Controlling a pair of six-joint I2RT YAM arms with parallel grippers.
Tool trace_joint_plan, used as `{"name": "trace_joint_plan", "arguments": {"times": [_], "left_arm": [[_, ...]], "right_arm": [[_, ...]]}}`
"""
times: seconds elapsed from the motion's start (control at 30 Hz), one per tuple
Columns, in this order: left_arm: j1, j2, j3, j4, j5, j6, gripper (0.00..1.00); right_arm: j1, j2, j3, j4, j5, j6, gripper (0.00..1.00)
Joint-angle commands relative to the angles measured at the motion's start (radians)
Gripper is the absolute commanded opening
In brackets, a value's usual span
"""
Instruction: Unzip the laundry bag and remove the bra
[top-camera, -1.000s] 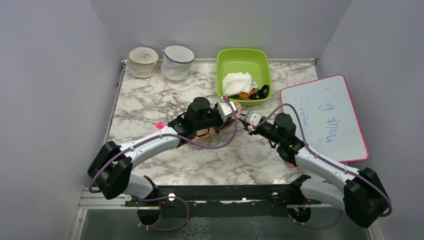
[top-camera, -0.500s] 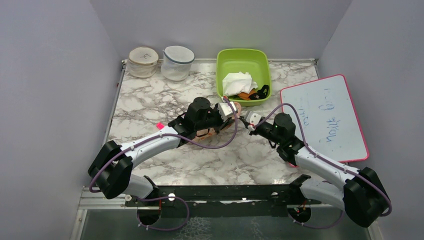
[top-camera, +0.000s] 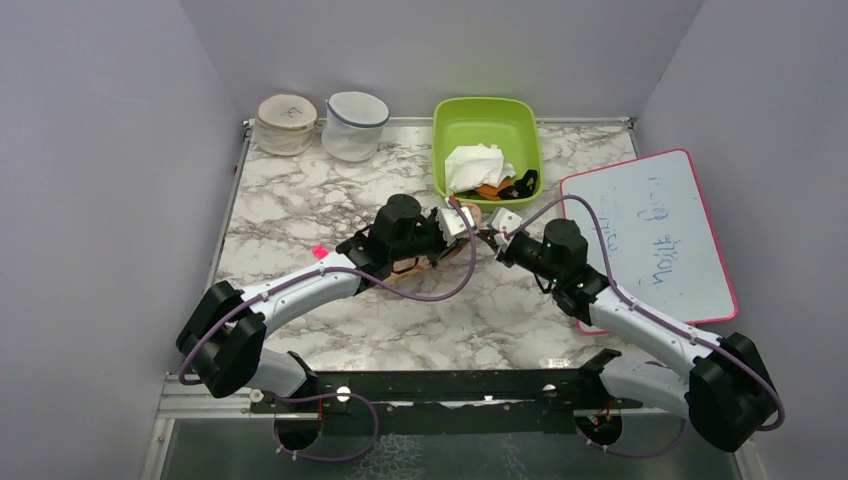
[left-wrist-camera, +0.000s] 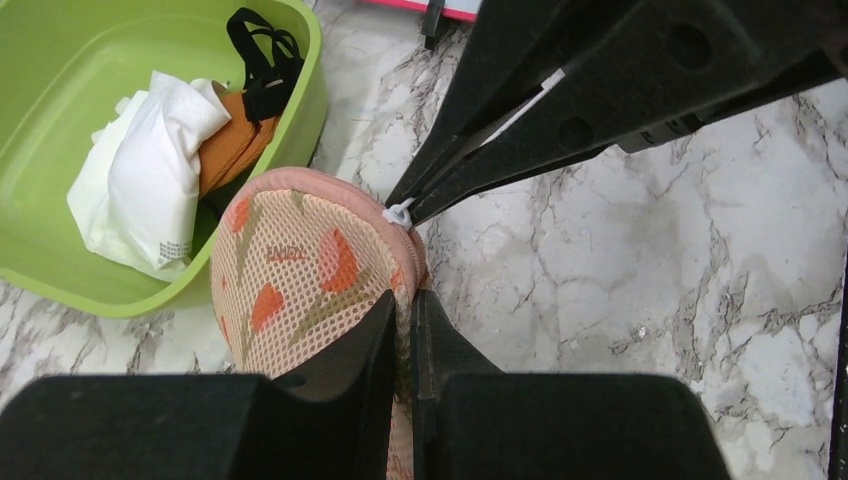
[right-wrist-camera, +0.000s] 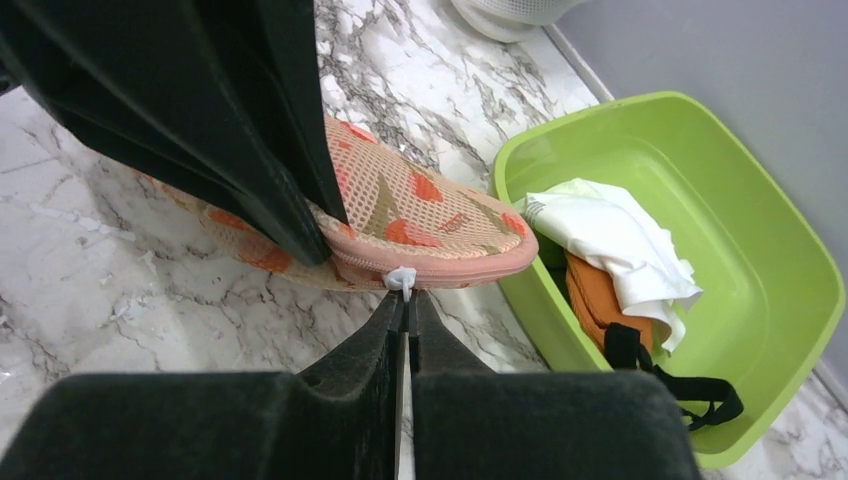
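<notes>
The peach mesh laundry bag (left-wrist-camera: 300, 270) with orange-red motifs is held up above the marble beside the green tub, zipped along its pink edging (right-wrist-camera: 440, 268). My left gripper (left-wrist-camera: 403, 305) is shut on the bag's near rim, with mesh and edging pinched between the fingers. My right gripper (right-wrist-camera: 405, 300) is shut on the white zip pull (right-wrist-camera: 400, 279), at the bag's edge facing it. From the top, both grippers meet mid-table, the left gripper (top-camera: 455, 222) over the bag (top-camera: 425, 268) and the right gripper (top-camera: 490, 235) just right of it. The bra is hidden.
A green tub (top-camera: 487, 120) behind the bag holds a white cloth (top-camera: 475, 163) and an orange-and-black garment (top-camera: 510, 188). Two round white mesh tubs (top-camera: 286, 122) (top-camera: 356, 125) stand at the back left. A pink-framed whiteboard (top-camera: 650, 235) lies at the right.
My right gripper has shut on the zip pull and shifted slightly toward the far side. The left arm and the bag have stayed put.
</notes>
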Motion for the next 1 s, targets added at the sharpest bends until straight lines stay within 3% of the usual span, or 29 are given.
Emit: {"name": "trace_joint_plan", "arguments": {"times": [0.0,0.13,0.37,0.6,0.77,0.97], "left_arm": [[0.000,-0.024,0.002,0.017,0.087,0.066,0.00],[-0.002,-0.030,-0.014,0.031,0.168,0.090,0.00],[-0.034,-0.022,-0.029,0.016,0.187,0.158,0.00],[-0.054,0.015,-0.003,-0.031,0.162,0.170,0.02],[-0.059,-0.002,0.003,-0.027,0.167,0.128,0.45],[-0.075,-0.029,-0.010,0.029,0.113,0.063,0.59]], "right_arm": [[-0.002,0.020,0.062,-0.073,0.070,0.095,0.01],[-0.028,0.058,0.084,-0.097,0.100,0.163,0.01],[-0.175,0.127,0.103,-0.078,-0.038,0.295,0.01],[-0.201,0.152,0.139,-0.118,-0.220,0.223,0.01],[-0.199,0.092,0.127,-0.159,-0.273,0.236,0.01],[-0.168,0.046,0.129,-0.232,-0.267,0.248,0.01]]}}
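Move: The right hand already pinches the white zipper pull at its tips, about 1 cm ahead and 1 cm left of its hand point. The bag's far rim lies some 6 cm ahead of that hand and 2 cm lower; the green basket's middle is about 19 cm ahead, 2 cm right and 10 cm below. From the left hand, shut on the zipper edge, the pull is about 2 cm ahead and 4 cm right, level with it; the bag's middle lies 3 cm back, 6 cm left and 8 cm below. Forward, right and down, the right hand draws the pinched zipper pull about 5 cm, then eases partway back, also slightly left and up, its fingers tipping some 20 degrees downward. Meanwhile the left hand moves back about 4 cm, sinking and easing right a little with a slight clockwise turn, then opens its fingers to about half and lets go of the zipper edge. ##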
